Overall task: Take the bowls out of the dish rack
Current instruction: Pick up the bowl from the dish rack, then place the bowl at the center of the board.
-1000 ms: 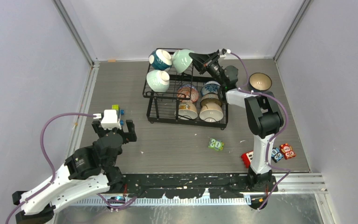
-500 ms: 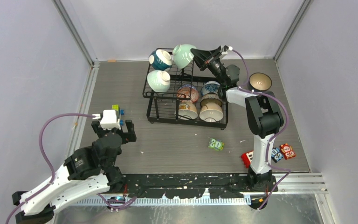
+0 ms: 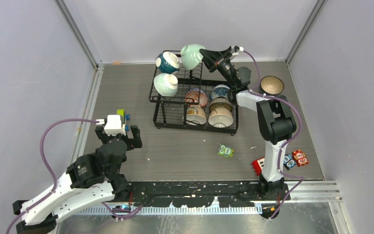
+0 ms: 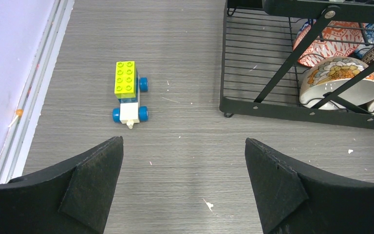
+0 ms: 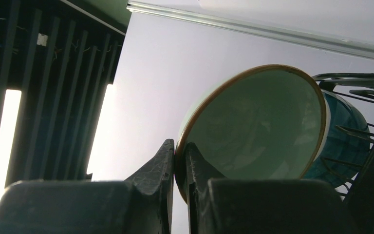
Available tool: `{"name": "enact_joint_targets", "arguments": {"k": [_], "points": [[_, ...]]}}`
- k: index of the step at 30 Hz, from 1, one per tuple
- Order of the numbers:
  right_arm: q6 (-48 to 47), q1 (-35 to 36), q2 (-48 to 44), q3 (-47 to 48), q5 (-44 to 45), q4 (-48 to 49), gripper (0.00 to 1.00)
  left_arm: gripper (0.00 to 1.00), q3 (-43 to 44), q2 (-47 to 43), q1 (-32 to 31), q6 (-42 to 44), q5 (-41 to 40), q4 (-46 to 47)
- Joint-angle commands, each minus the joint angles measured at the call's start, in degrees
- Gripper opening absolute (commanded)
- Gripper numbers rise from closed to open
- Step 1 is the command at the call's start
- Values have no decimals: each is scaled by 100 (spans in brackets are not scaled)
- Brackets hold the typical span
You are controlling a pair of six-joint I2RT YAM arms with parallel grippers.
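My right gripper is shut on the rim of a mint green bowl, which hangs tilted above the back of the black wire dish rack. In the right wrist view one of its fingers is outside the rim and the other inside the bowl. A dark teal bowl and another mint bowl lie in the upper basket. Several patterned and cream bowls stand in the lower tray. A dark brown bowl sits on the table to the right. My left gripper is open above bare table.
A toy brick car lies left of the rack's front corner. A green block and red and blue blocks lie near the right arm's base. Grey walls close in the table at the back and on both sides.
The right gripper has lifted the mint green bowl a little up and back off the upper basket. The left arm has not moved.
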Motion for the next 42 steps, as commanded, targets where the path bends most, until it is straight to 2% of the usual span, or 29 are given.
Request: {"name": "enact_joint_targets", "arguments": {"k": [1, 11, 15, 19, 21, 23, 24, 26, 28, 36, 42], "points": [[-45, -33, -307, 298, 17, 624, 1, 96, 24, -83, -3, -80, -177, 109], [-675, -35, -1123, 95, -375, 20, 1, 96, 28, -190, 2, -194, -131, 50], [-1134, -29, -1699, -26, -625, -496, 1, 96, 16, -278, 2, -229, -122, 45], [-2397, 13, -2786, -171, -1020, -2063, 1, 96, 43, -322, -3, -213, -45, 107], [-3490, 125, -3401, -145, -1153, -3376, 1, 96, 120, -277, -1, -168, 11, 194], [-4930, 362, -4040, 42, -1080, -5176, 1, 96, 286, -180, -4, -176, 156, 254], [-5929, 553, -4307, 174, -916, -6058, 1, 96, 416, -97, -1, -203, 322, 277], [-7235, 1016, -4818, 425, -451, -7614, 1, 96, 764, 133, -3, -234, 725, 332], [-7926, 1426, -5177, 591, 30, -8587, 1, 96, 1117, 440, -4, -238, 1130, 368], [-9697, 2859, -6079, 973, 2105, -11385, 1, 96, 2842, 1820, -4, -108, 2351, 30], [-10453, 4114, -6179, 1098, 3622, -12367, 1, 100, 3912, 2509, 0, 286, 2921, -248]]}}
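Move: The mint-green bowl is already pinched by its rim in the right gripper; its place to go is the open space before the rack, about 32 cm back and 2 cm right, near hand height. The dark teal bowl sits about 13 cm left, 1 cm back and 6 cm lower, the pale ribbed bowl 13 cm left, 10 cm back. From the left hand the mint-green bowl is some 29 cm ahead, 26 cm right, 9 cm higher. Keep the rim pinched and draw the right gripper back about 32 cm, arching some 12 cm up, then sinking most of that again, away from the upper shelf; roll its left side down so the upward-pointing fingers end slightly downward. Late on, bring the open left gripper up 13 cm and right 11 cm towards the bowl, swinging clockwise about 20 degrees. ##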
